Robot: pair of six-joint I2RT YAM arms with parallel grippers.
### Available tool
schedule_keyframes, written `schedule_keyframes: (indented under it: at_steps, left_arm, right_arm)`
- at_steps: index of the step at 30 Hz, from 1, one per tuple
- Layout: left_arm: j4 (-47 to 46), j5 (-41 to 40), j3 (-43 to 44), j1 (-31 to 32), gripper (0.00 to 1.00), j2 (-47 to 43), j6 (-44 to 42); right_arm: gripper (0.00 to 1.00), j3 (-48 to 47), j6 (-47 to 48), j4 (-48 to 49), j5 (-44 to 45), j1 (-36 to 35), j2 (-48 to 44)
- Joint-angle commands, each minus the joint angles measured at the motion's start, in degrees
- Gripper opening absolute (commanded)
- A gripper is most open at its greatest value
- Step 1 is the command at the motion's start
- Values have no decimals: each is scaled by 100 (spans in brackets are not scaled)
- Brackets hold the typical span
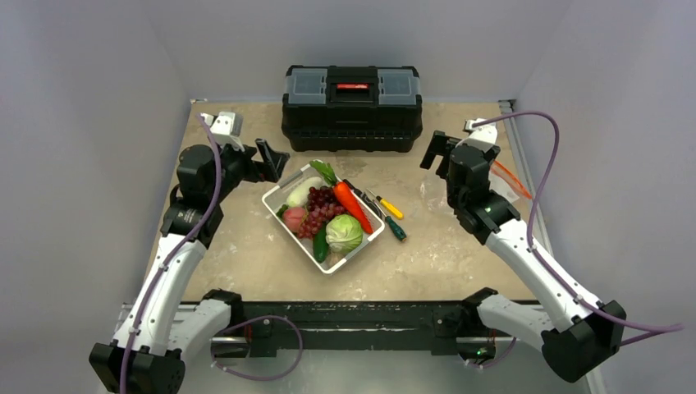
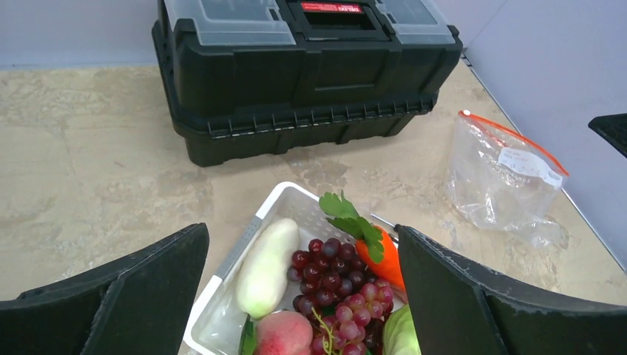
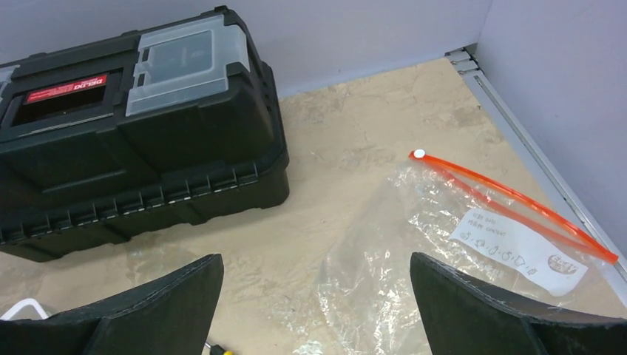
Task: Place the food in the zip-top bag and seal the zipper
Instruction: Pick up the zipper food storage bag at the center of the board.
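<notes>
The food lies heaped in a white slotted basket: a carrot, dark grapes, a cabbage, a pink round piece, a white oblong and a cucumber. Above the basket's far left corner hovers my left gripper, open and empty. The clear zip-top bag lies flat at the right, its orange-red zipper toward the wall. My right gripper is open over the bag's left edge, holding nothing.
A black toolbox stands against the back wall. A yellow-handled screwdriver and a green-handled one lie just right of the basket. Grey walls close in both sides, with a metal rail along the right edge.
</notes>
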State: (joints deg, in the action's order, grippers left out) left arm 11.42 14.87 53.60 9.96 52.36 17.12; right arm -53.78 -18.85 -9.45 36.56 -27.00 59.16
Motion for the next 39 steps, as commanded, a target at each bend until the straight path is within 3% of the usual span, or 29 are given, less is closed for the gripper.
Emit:
schedule_keyframes:
  at_steps: [1,6,11,15,25,32,39]
  left_arm:
    - [-345,-423,91,84,100,-97,64]
    - [-109,-698,825,94,99,185,404]
    - [-185,-630,848,94,98,171,-29]
    - [-386,-636,282,94,99,-21,-213]
    - [-81,-139,485,444,99,-9,-277]
    - [-53,-135,475,603,99,-71,-395]
    - [-52,-43,490,656,99,6,-368]
  right_arm:
    - [99,23,4,80,12,-23,-316]
    - [99,106,-7,167,-523,-24,-302]
    - [99,298,-203,396,-762,179,-101]
    - [99,390,-955,190,-973,1085,60]
    - [99,601,-2594,-261,-235,2843,594]
    - [99,1093,-2848,101,-1244,3993,959]
    - [99,1593,-3017,698,-2049,4327,1463]
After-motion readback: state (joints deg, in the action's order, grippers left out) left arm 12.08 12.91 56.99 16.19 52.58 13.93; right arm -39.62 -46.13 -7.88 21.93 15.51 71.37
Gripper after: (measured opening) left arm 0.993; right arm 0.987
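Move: The zipper food storage bag lies flat, its middle about 8 cm ahead of the right hand, some 12 cm to its right and about 27 cm below. On the board, the screwdrivers lie level with this hand and roughly 14 cm to its left; the toolbox stands about 22 cm ahead and 23 cm left. From the left hand the bag is some 12 cm ahead, 55 cm to the right and 30 cm below. After a small wavering start, the right arm swings its open hand about 20 cm to the right, sinking some 17 cm as it goes, across to the right-hand end of the bag's orange zipper, while the wrist turns about 40 degrees clockwise, raises its left side and tips the fingers down; they stay wide open and short of any visible touch. The left hand, empty and open, bobs up about 5 cm, settles back halfway and eases a few centimetres right, towards the food tray. ##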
